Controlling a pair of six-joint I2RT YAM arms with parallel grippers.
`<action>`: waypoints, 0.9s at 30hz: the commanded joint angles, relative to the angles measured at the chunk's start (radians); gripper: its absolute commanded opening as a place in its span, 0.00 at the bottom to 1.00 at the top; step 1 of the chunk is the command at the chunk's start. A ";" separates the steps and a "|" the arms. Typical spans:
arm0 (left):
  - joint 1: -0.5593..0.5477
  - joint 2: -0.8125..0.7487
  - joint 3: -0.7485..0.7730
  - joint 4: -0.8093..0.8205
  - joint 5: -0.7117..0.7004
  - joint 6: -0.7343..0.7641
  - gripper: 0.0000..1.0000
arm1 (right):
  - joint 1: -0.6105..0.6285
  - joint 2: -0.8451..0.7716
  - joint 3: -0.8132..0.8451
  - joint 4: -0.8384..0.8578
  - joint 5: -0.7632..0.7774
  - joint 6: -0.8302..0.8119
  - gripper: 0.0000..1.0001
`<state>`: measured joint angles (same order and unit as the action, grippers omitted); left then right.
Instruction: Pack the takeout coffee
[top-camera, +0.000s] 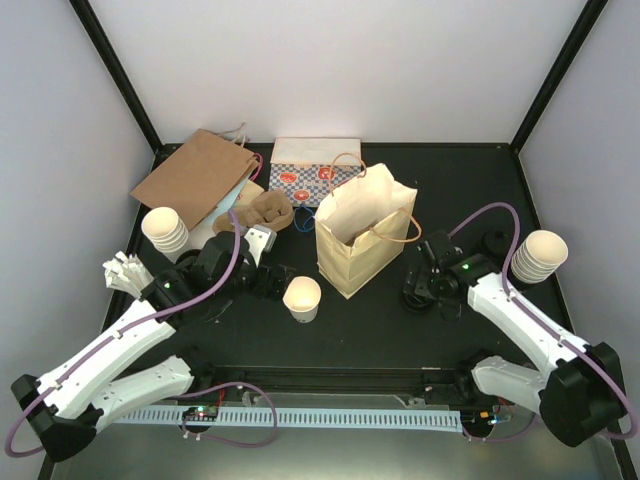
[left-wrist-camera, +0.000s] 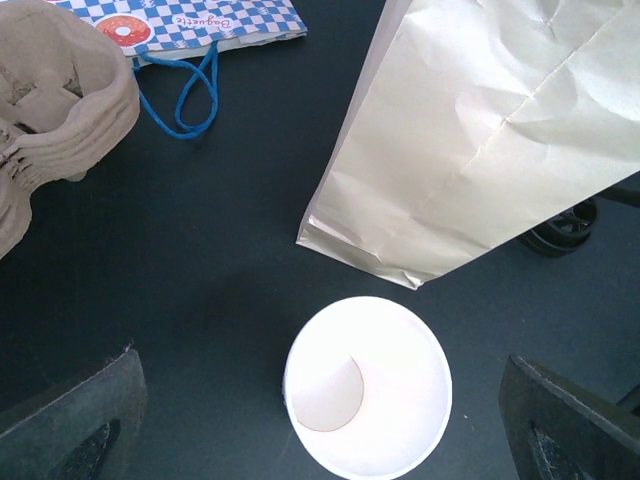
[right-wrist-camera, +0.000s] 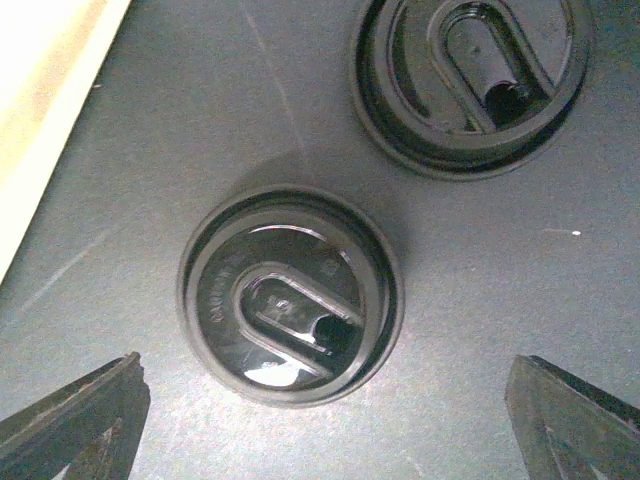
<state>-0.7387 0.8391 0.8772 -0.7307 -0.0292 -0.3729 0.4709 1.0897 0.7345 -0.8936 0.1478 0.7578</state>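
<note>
The takeout coffee, a cup with its lid on, is out of view. A single lidless cream-white cup (top-camera: 302, 297) stands on the black table left of the open cream paper bag (top-camera: 365, 235). My left gripper (top-camera: 272, 282) is open and sits just left of this cup. In the left wrist view the cup (left-wrist-camera: 367, 385) lies between the spread fingers (left-wrist-camera: 80, 420), untouched. My right gripper (top-camera: 420, 295) hangs open over a black lid (right-wrist-camera: 290, 295) lying on the table. A second black lid (right-wrist-camera: 468, 85) lies beyond it.
Stacks of lidless cups stand at the left (top-camera: 165, 230) and right (top-camera: 540, 257). A brown cardboard carrier (top-camera: 262, 212), a flat brown bag (top-camera: 195, 175) and a blue-checked bag (top-camera: 312, 172) lie at the back. White items (top-camera: 122, 270) sit by the left arm.
</note>
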 joint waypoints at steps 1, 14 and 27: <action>0.008 0.012 0.030 0.036 0.019 -0.014 0.99 | 0.001 0.078 0.019 0.012 0.099 0.014 1.00; 0.009 -0.019 0.009 0.026 0.013 -0.021 0.99 | -0.260 0.325 0.115 0.171 0.065 -0.025 1.00; 0.009 -0.008 0.010 0.036 0.009 -0.010 0.99 | -0.366 0.450 0.109 0.304 -0.030 -0.016 1.00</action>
<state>-0.7387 0.8314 0.8768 -0.7242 -0.0223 -0.3790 0.1215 1.5120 0.8352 -0.6407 0.1452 0.7410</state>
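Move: The far black lid lies about 10 cm ahead of the right hand, 8 cm to its right and 8 cm below. The near lid is almost under that hand, some 2 cm ahead and 1 cm left; the paper bag's middle is roughly 10 cm ahead and 15 cm left, and a ribbed black stack 17 cm ahead and 19 cm right. From the left hand the far lid lies about 9 cm ahead, 42 cm right and 21 cm below. Already open and clear of the near lid, the right hand leaves it and swings out forward and to the right, about 8 cm forward and 7 cm right, with most of the sideways shift made early. It sinks some 5 cm along the way and turns about 20 degrees clockwise, ending low over the far lid with its fingers still wide open, one on each side and close to the rim, though no touch can be made out. ##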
